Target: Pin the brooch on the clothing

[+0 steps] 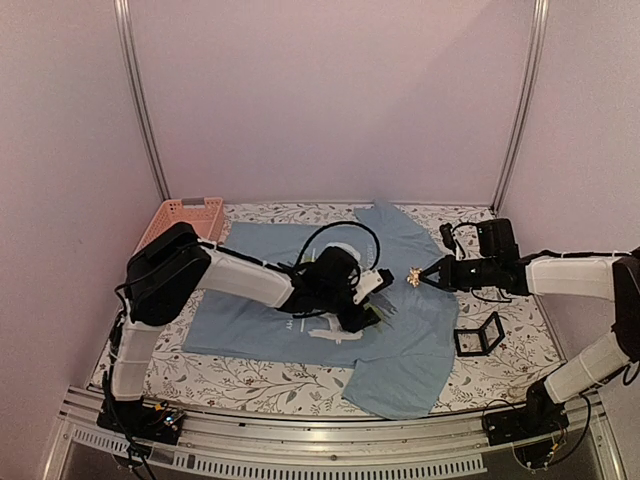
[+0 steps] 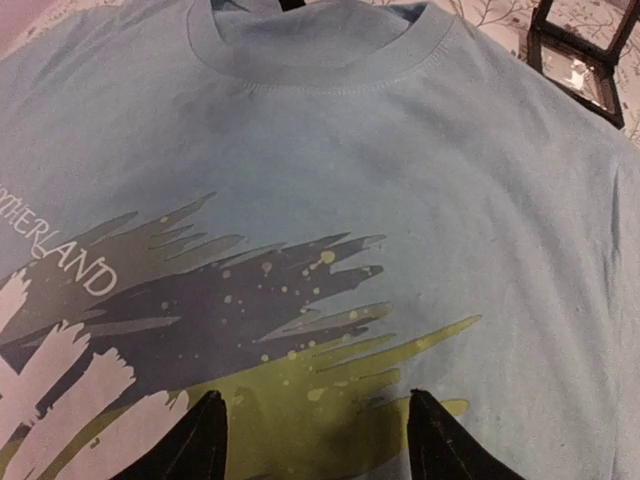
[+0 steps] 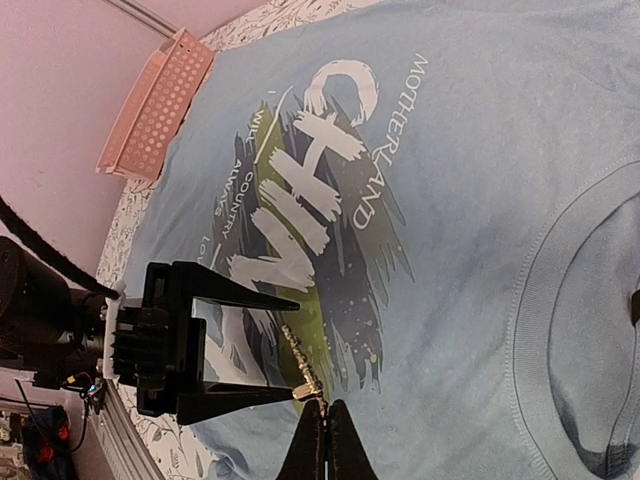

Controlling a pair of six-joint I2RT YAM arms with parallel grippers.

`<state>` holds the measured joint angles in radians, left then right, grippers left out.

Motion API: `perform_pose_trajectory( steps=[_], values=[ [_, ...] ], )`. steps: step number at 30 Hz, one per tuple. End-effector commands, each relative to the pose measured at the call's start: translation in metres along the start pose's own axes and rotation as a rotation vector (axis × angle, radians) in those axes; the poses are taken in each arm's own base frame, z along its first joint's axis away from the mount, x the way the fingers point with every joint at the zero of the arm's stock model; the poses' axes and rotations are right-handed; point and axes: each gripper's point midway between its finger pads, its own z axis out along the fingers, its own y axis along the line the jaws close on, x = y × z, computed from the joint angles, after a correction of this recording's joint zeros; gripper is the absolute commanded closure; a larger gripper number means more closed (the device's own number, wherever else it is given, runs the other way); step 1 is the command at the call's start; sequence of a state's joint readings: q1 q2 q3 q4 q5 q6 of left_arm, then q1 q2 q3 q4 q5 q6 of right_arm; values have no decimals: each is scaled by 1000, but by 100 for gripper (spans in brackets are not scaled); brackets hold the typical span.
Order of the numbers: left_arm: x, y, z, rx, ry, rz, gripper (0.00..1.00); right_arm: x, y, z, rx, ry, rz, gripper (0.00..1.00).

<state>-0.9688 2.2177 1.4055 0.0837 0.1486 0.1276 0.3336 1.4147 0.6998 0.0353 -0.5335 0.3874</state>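
Note:
The clothing [image 1: 255, 250], a light blue T-shirt with a white, grey and yellow-green chest print, lies flat on the table. My right gripper [image 1: 428, 275] is shut on the brooch [image 1: 412, 276], a tiny pale-gold glittery cluster held just above the shirt's chest. In the right wrist view the brooch [image 3: 301, 362] sticks out from the shut gripper [image 3: 326, 405], edge-on, between the tips of the open left gripper [image 3: 296, 348]. The left gripper [image 2: 314, 395] hovers over the yellow-green streaks of the clothing [image 2: 450, 180] with nothing between its fingers [image 2: 205, 440].
A small black open-frame box [image 1: 478, 335] stands on the table just right of the shirt, also seen past the collar [image 2: 580, 50]. A pink plastic basket [image 1: 185, 220] sits at the back left corner [image 3: 155, 105]. The floral cloth [image 1: 250, 375] covers the table.

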Motion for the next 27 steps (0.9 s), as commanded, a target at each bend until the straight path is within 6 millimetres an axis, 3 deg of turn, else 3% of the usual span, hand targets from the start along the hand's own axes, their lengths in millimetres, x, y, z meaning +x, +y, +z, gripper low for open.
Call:
perform_pose_trajectory(
  steps=[1,5,12,14,16,19,27],
  values=[
    [-12,-16,12,9,-12,84,37,2,2,9,-64,-14,-5,100],
    [-14,-25,20,30,-17,130,37,10,-2,21,-89,23,19,100],
    [7,-16,36,22,27,93,49,24,-8,26,-104,49,53,100],
    [14,-18,38,35,43,84,59,27,-9,28,-106,55,60,100],
    [17,-20,40,32,53,83,78,31,-11,29,-106,63,66,100],
    [9,-21,35,28,36,78,100,35,-10,30,-120,69,73,100],
    [-34,-31,7,86,-67,68,100,44,-11,35,-154,83,120,100]
  ],
)
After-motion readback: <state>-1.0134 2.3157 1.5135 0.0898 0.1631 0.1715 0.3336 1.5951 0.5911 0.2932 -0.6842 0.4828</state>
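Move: From the open, empty left hand, the shirt spot to be pinched is about 4 cm right, 1 back and 2 below, with the white lettering some 8 ahead and 9 left of the hand. The brooch, held by the right hand, is about 3 ahead, 7 right and 9 above the left hand. From the right hand, that shirt spot is 5 cm left, 4 back and 11 down; the collar is 6 ahead and 6 right, the black frame 8 back and 15 right. The left fingers shut fully on the shirt and pinch up a fold just right of the green print, after sliding about 3.5 cm right and settling a centimetre lower. Meanwhile the right hand, still gripping the brooch, sinks some 5 cm towards that pinch with a slight drift left and back, tipping a little. ##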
